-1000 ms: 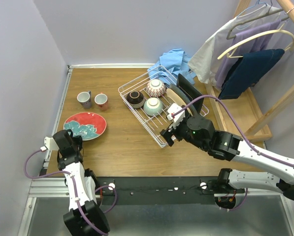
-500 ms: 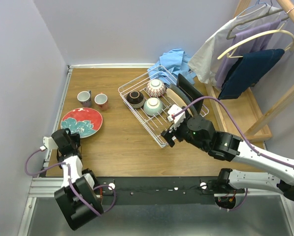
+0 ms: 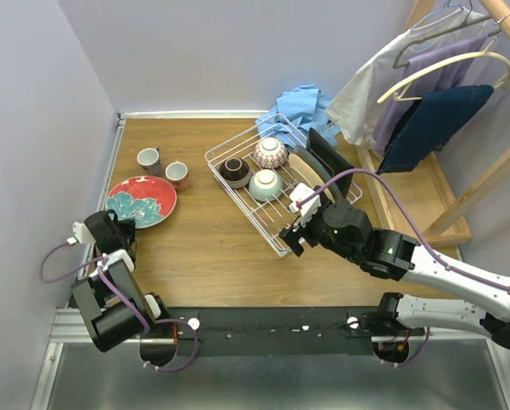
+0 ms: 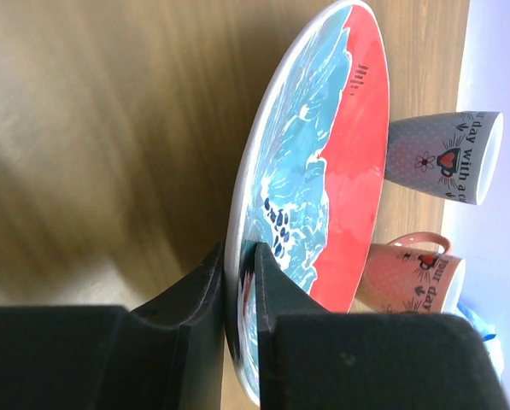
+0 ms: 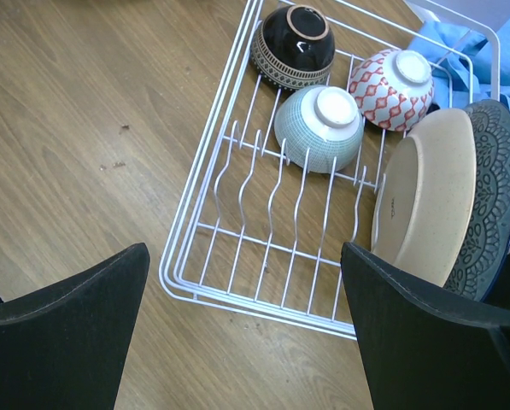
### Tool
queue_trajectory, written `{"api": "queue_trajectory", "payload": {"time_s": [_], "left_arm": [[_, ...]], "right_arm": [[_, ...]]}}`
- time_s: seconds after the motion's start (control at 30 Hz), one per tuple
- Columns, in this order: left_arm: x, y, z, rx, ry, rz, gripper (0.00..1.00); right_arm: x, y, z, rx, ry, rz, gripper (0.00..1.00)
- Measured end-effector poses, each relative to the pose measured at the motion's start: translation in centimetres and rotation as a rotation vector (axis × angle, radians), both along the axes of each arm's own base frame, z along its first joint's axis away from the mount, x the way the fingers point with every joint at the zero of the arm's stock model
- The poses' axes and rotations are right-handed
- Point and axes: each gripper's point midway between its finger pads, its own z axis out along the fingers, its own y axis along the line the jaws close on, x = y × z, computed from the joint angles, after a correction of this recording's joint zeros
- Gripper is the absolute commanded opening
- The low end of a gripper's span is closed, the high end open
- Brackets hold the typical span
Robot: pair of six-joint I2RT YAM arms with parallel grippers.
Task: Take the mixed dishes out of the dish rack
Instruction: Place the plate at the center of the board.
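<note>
My left gripper (image 3: 121, 225) (image 4: 237, 256) is shut on the near rim of a red plate (image 3: 141, 202) (image 4: 323, 171) with a teal flower, which lies on the table's left side. Just behind the plate stand a grey cup (image 3: 149, 159) (image 4: 447, 158) and an orange-red cup (image 3: 178, 174) (image 4: 413, 278). My right gripper (image 3: 293, 219) (image 5: 244, 256) hangs open over the near end of the white dish rack (image 3: 242, 205) (image 5: 263, 307). The rack holds a dark bowl (image 5: 293, 34), a pale green bowl (image 5: 320, 128), a pink patterned bowl (image 5: 397, 77), a beige plate (image 5: 425, 196), a grey patterned plate (image 5: 489, 196) and a black square plate (image 3: 327, 158).
A blue cloth (image 3: 301, 107) is bunched behind the rack. A wooden clothes rack (image 3: 460, 196) with hung garments stands at the right. The side wall runs close along the table's left edge, beside my left arm.
My left gripper has moved back, and the red plate has slid back toward the cups. The grey cup has shifted a little farther back. The right arm has barely moved.
</note>
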Motion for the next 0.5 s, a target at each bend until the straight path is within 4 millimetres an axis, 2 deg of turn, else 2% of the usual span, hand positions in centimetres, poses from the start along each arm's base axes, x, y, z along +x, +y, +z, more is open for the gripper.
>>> {"api": "queue_trajectory", "payload": {"time_s": [0.13,0.23,0.33,0.37,0.43,0.5], "left_arm": [[1.3,0.4,0.1,0.002,-0.004,-0.027,0.21],[1.9,0.5,0.1,0.007,-0.002,-0.041,0.28],[2.4,0.7,-0.2,0.018,0.016,-0.060,0.44],[2.3,0.7,-0.6,0.020,0.036,-0.070,0.52],[1.9,0.4,-1.6,0.013,0.074,-0.082,0.58],[2.1,0.5,-1.3,0.028,0.074,-0.091,0.65]], "right_arm": [[0.1,0.1,-0.4,-0.015,0.001,0.002,1.00],[0.2,0.2,-0.7,-0.026,0.007,0.002,1.00],[0.2,0.4,-1.0,-0.035,0.012,0.002,1.00],[0.2,0.4,-1.1,-0.037,0.012,0.002,1.00],[0.2,0.4,-1.2,-0.039,0.014,0.002,1.00],[0.2,0.4,-1.3,-0.044,0.016,0.002,1.00]]}}
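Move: The left fingers already hold the plate by its near rim; its middle lies about 9 cm ahead of the left hand, 3 cm to its right and roughly 1 cm below. The grey mug stands just beyond the far rim, some 23 cm ahead and 6 cm right, and the pink mug some 18 cm ahead and 15 cm right. From the idle right hand, the plate's middle is about 20 cm ahead, 48 cm left and 21 cm lower. Still pinching the near rim, the left hand pushes the plate forward over the table by about 2 cm towards the grey mug, staying level and easing to a stop. It then dips a little over 1 cm to set the near side down, the fingers tipping down some 5 degrees and swinging slightly clockwise, while they open from a nearly shut grip to about half open and let go of the rim. ##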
